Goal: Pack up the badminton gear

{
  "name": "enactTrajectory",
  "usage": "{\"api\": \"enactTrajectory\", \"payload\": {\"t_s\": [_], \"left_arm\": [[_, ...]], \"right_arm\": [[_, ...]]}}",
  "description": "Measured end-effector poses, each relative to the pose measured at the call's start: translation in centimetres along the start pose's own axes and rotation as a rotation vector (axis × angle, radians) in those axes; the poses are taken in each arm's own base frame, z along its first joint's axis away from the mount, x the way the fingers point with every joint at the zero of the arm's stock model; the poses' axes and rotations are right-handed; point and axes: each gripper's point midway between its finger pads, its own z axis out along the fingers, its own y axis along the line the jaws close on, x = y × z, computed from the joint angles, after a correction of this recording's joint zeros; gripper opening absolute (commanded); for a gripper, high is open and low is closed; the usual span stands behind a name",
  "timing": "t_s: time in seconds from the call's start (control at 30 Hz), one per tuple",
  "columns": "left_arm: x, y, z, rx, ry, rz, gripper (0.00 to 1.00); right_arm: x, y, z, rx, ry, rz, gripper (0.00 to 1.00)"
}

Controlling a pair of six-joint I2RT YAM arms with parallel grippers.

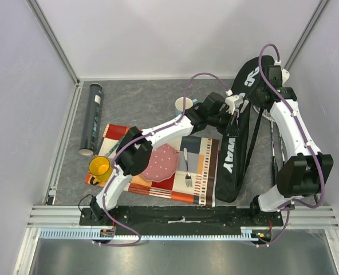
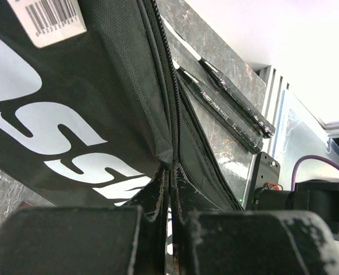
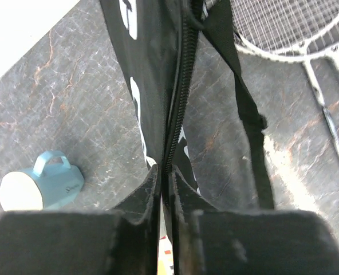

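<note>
The long black racket bag (image 1: 229,163) with white lettering lies on the right of the table, its far end propped against the back wall. My left gripper (image 1: 236,114) is shut on the bag's zipper edge (image 2: 170,143), the fabric pinched between its fingers. My right gripper (image 1: 260,98) is shut on the same zipper seam (image 3: 178,103) farther up. Two rackets lie right of the bag, partly under the right arm; their strung heads (image 3: 284,26) and two dark handles (image 2: 227,106) show in the wrist views. The dark tube (image 1: 92,117) lies at the far left.
A patterned mat (image 1: 201,172) holds a pink plate (image 1: 161,161) and a fork (image 1: 188,172), with a yellow mug (image 1: 99,167) at its left corner. A light blue cup (image 1: 184,105) stands behind the left arm. The bag's black strap (image 3: 247,103) trails over the table.
</note>
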Motion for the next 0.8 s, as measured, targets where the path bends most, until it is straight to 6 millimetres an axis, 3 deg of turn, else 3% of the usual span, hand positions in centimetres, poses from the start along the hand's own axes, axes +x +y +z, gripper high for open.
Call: {"api": "enactTrajectory", "payload": {"t_s": [0.07, 0.17, 0.3, 0.47, 0.53, 0.67, 0.8], "left_arm": [[0.0, 0.2, 0.0, 0.022, -0.014, -0.003, 0.02], [0.8, 1.0, 0.0, 0.053, -0.03, -0.036, 0.02], [1.9, 2.4, -0.5, 0.105, -0.037, -0.125, 0.02], [-0.8, 2.5, -1.6, 0.175, -0.116, -0.157, 0.02], [-1.4, 2.5, -2.0, 0.195, -0.137, -0.165, 0.02], [-1.2, 2.5, -2.0, 0.211, -0.149, -0.184, 0.02], [-0.4, 2.4, -1.9, 0.226, -0.136, -0.204, 0.02]], "right_arm": [[0.0, 0.2, -0.2, -0.017, -0.002, -0.009, 0.59], [0.8, 0.3, -0.5, -0.063, 0.024, -0.058, 0.78], [3.0, -0.7, -0.8, -0.118, 0.09, -0.117, 0.85], [5.7, -4.4, -2.1, -0.135, 0.149, -0.124, 0.88], [6.3, -5.2, -3.1, -0.139, 0.154, -0.139, 0.95], [6.6, -7.4, -4.3, -0.151, 0.134, -0.099, 0.95], [7.5, -10.4, -2.8, -0.184, 0.158, 0.073, 0.9]]}}
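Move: My right hand has the black bag's zipper edge pinched near the far end. The bag's middle lies about 12 cm back, 4 cm to the left and 10 cm below. The rackets' middle is some 15 cm to the right, 12 cm back and 20 cm down, and the mug about 24 cm left, level with this hand. My left hand grips the same edge, with the bag's middle roughly 2 cm to its right and 4 cm below; the fork is about 18 cm left and 14 cm back of that hand. I let go of the bag's far part with my right hand, spreading its fingers wide, and draw it back about 11 cm along the bag's right side, also down some 6 cm and, late on, to the right. With my left hand I keep the zipper edge pinched, dip it and bring it up again a little farther forward and left, its fingers swinging some 15 degrees towards level. ##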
